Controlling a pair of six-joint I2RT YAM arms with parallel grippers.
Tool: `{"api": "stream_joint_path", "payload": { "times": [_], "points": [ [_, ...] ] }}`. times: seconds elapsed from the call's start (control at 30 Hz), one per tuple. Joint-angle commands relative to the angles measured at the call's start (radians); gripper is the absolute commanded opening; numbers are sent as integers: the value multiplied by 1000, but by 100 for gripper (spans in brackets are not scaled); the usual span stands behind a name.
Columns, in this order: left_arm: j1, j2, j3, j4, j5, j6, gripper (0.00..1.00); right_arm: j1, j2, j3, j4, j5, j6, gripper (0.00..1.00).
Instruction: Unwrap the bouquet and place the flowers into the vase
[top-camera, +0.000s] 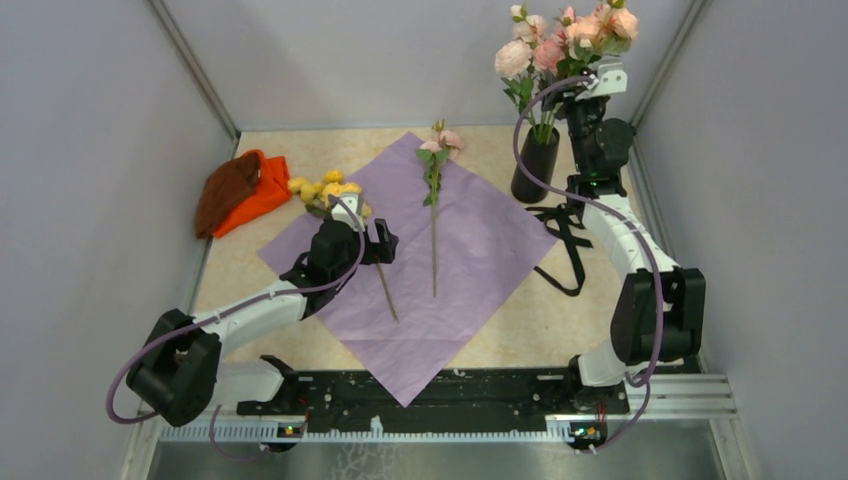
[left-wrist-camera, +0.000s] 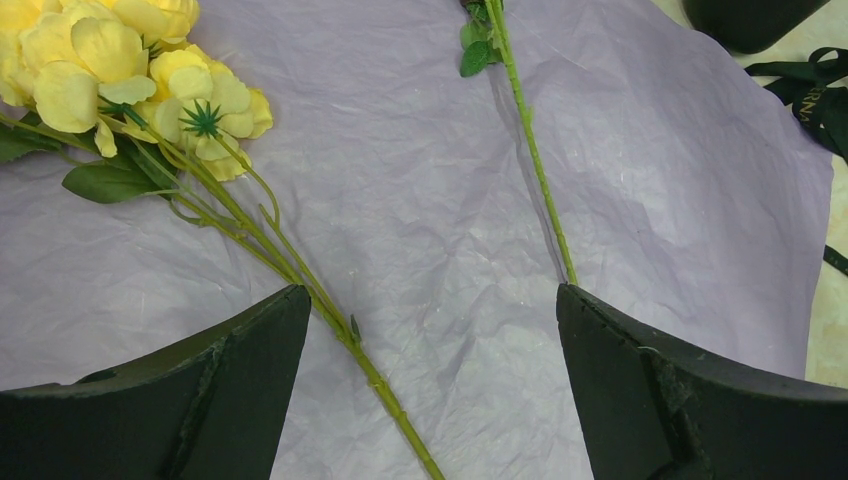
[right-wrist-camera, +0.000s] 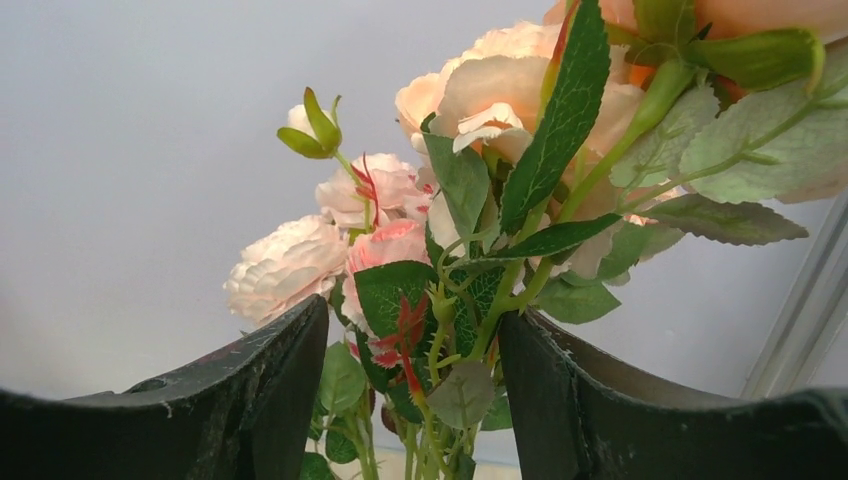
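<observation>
The bouquet's lilac paper (top-camera: 480, 250) lies spread flat on the table. On it rest a yellow-flowered stem (top-camera: 325, 190) and a pink-flowered stem (top-camera: 434, 200). My left gripper (top-camera: 385, 242) hovers open over the paper (left-wrist-camera: 420, 180), with the yellow flowers' stem (left-wrist-camera: 340, 330) running between its fingers, close to the left one. The black vase (top-camera: 535, 165) at the back right holds pink and peach flowers (top-camera: 560, 45). My right gripper (top-camera: 590, 85) is raised beside those blooms, open, with their stems and leaves (right-wrist-camera: 450, 380) between its fingers.
An orange-and-brown cloth bundle (top-camera: 240, 190) lies at the back left. The black ribbon (top-camera: 570, 235) lies loose on the table right of the paper, below the vase. Grey walls close in both sides and the back.
</observation>
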Motion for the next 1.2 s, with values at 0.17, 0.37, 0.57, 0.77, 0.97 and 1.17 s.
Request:
{"api": "stream_joint_path", "payload": {
  "times": [0.17, 0.37, 0.57, 0.77, 0.97, 1.17],
  "points": [
    [-4, 28, 21, 15, 16, 5, 99, -17, 93, 24, -66, 54, -7, 87],
    [-5, 41, 33, 15, 40, -1, 99, -23, 142, 27, -100, 65, 45, 90],
    [-5, 4, 20, 7, 47, -1, 99, -22, 88, -25, -78, 105, 75, 90],
    [-4, -4, 23, 0, 40, 1, 99, -22, -15, -136, -49, 164, 47, 90],
    [-5, 44, 126, -116, -25, -28, 99, -24, -83, -207, -42, 159, 67, 90],
    [-4, 129, 254, -242, -142, -94, 99, -24, -141, -276, -35, 161, 93, 90]
  ]
}}
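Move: The right gripper is part-open among the blossoms. The vase's middle is some 7 cm ahead of it, nearly in line and about 32 cm below. The lying pink flower is about 26 cm left, 4 cm back and 42 cm below, and the black ribbon about 9 cm back, 5 cm right. From the left gripper the vase is about 22 cm ahead and 35 cm right, and the yellow blossoms are 17 cm ahead, 15 cm left, 10 cm below. Drop the right gripper some 13 cm beside the vase's flowers, reaching about 5 cm forward while opening wider and tipping the fingers down about 20 degrees. Then draw it straight back 6 cm and a little right, clear of the stems, turning slightly clockwise and staying open. Keep the left gripper wide open over the wrapper, dipping slightly, then start it about 2 cm forward and up. ##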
